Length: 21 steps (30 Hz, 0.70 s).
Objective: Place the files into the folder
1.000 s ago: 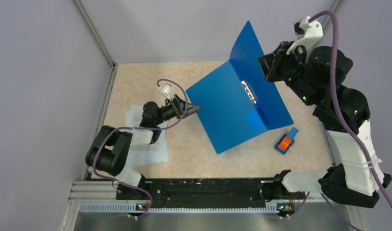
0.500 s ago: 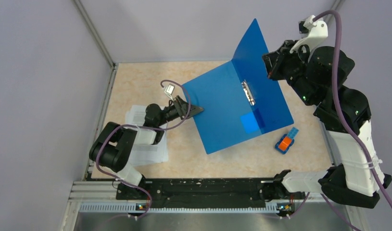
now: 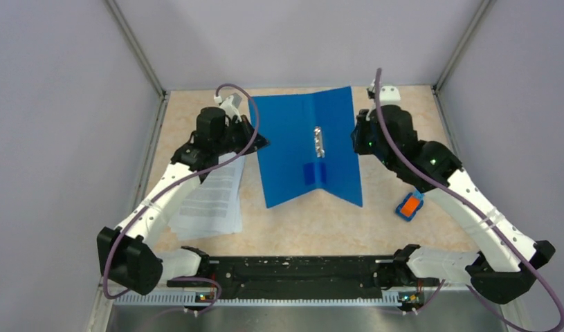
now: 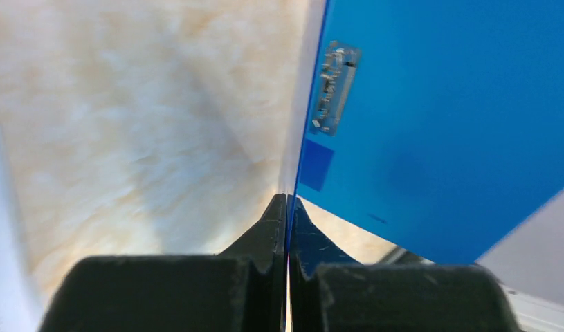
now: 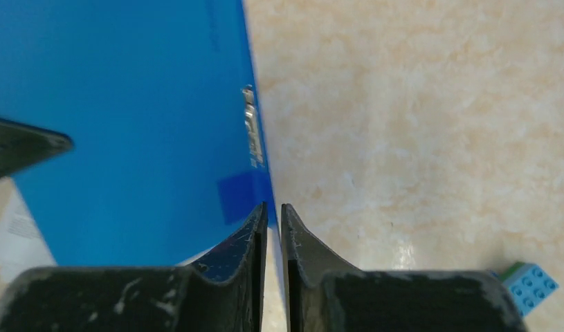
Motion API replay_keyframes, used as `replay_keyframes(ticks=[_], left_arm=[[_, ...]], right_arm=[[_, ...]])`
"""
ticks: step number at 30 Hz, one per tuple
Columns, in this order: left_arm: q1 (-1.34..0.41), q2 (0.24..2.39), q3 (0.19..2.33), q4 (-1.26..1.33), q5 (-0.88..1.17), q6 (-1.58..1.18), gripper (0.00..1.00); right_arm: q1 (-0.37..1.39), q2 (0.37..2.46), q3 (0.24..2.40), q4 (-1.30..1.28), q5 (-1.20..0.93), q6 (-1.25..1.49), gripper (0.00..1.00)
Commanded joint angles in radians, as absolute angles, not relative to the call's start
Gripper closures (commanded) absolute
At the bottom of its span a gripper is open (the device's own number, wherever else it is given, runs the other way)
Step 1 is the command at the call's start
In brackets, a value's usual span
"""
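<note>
The blue folder (image 3: 293,152) is held open above mid-table, its metal clip (image 3: 319,140) showing at the spine. My left gripper (image 3: 257,143) is shut on the left cover's edge; in the left wrist view the thin blue sheet of the folder (image 4: 438,104) runs straight between the closed jaws of that gripper (image 4: 287,199). My right gripper (image 3: 357,138) is at the right cover's edge. Its jaws (image 5: 273,206) stand a narrow gap apart around the rim of the folder (image 5: 126,104). The files (image 3: 213,197), white printed sheets, lie left of the folder, under my left arm.
A small orange-and-blue block (image 3: 409,205) sits right of the folder, partly under my right arm; its blue corner (image 5: 535,280) shows in the right wrist view. Grey walls close in the table on the left, back and right.
The raised right cover has come down and the folder has turned and shifted to the left. My left gripper moved up and shut on the left cover. My right jaws have parted slightly.
</note>
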<state>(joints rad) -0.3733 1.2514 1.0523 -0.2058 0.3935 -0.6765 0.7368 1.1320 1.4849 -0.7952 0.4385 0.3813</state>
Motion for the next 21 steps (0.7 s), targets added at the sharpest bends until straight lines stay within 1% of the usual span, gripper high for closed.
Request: replay_keyframes(ticks=[1, 2, 6, 8, 10, 15, 18, 20, 21], left_arm=[[-0.365, 1.25, 1.159, -0.724, 0.219, -0.436, 1.0], [-0.366, 1.257, 1.169, -0.738, 0.221, -0.428, 1.0], [-0.355, 1.3, 1.209, -0.81, 0.214, -0.404, 1.0], [-0.347, 1.32, 1.229, -0.834, 0.208, -0.406, 1.0], [-0.344, 1.335, 1.255, -0.848, 0.213, -0.388, 1.0], [-0.322, 1.401, 1.353, -0.888, 0.178, -0.353, 1.0], [-0.318, 1.441, 1.389, -0.902, 0.175, -0.353, 1.0], [-0.312, 1.457, 1.392, -0.904, 0.15, -0.352, 1.0], [-0.309, 1.463, 1.392, -0.902, 0.148, -0.35, 0.95]], right_arm=[[0.733, 1.081, 1.376, -0.739, 0.42, 0.49, 0.81], [0.726, 1.081, 1.358, -0.744, 0.424, 0.498, 0.76], [0.684, 1.086, 1.309, -0.775, 0.456, 0.506, 0.52], [0.673, 1.091, 1.31, -0.792, 0.485, 0.504, 0.43], [0.67, 1.099, 1.317, -0.795, 0.49, 0.491, 0.37], [0.67, 1.159, 1.3, -0.734, 0.331, 0.44, 0.34], [0.67, 1.199, 1.23, -0.641, 0.225, 0.449, 0.34], [0.672, 1.22, 1.172, -0.558, 0.157, 0.468, 0.37], [0.672, 1.24, 1.149, -0.525, 0.128, 0.479, 0.38]])
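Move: The open folder hangs between both hands. The bare table spot for its clip lies about 9 cm right, level fore-and-aft and 23 cm below the left hand, and 19 cm left, 2 cm ahead and 32 cm below the right. From the left hand the metal clip is some 18 cm right, 6 cm ahead and 13 cm down; the files' middle is about 22 cm left, 6 cm back. The toy car is 20 cm right, 6 cm back of the right hand. The folder is lowered to the table: the left hand keeps its pinch on the left cover's outer edge, drawing it left about 7 cm and down nearly as far, first back, then slightly forward, while rolling its left side up and tipping down. The right hand sinks some 10 cm, pausing midway, and opens its fingers to let go of the right cover. ##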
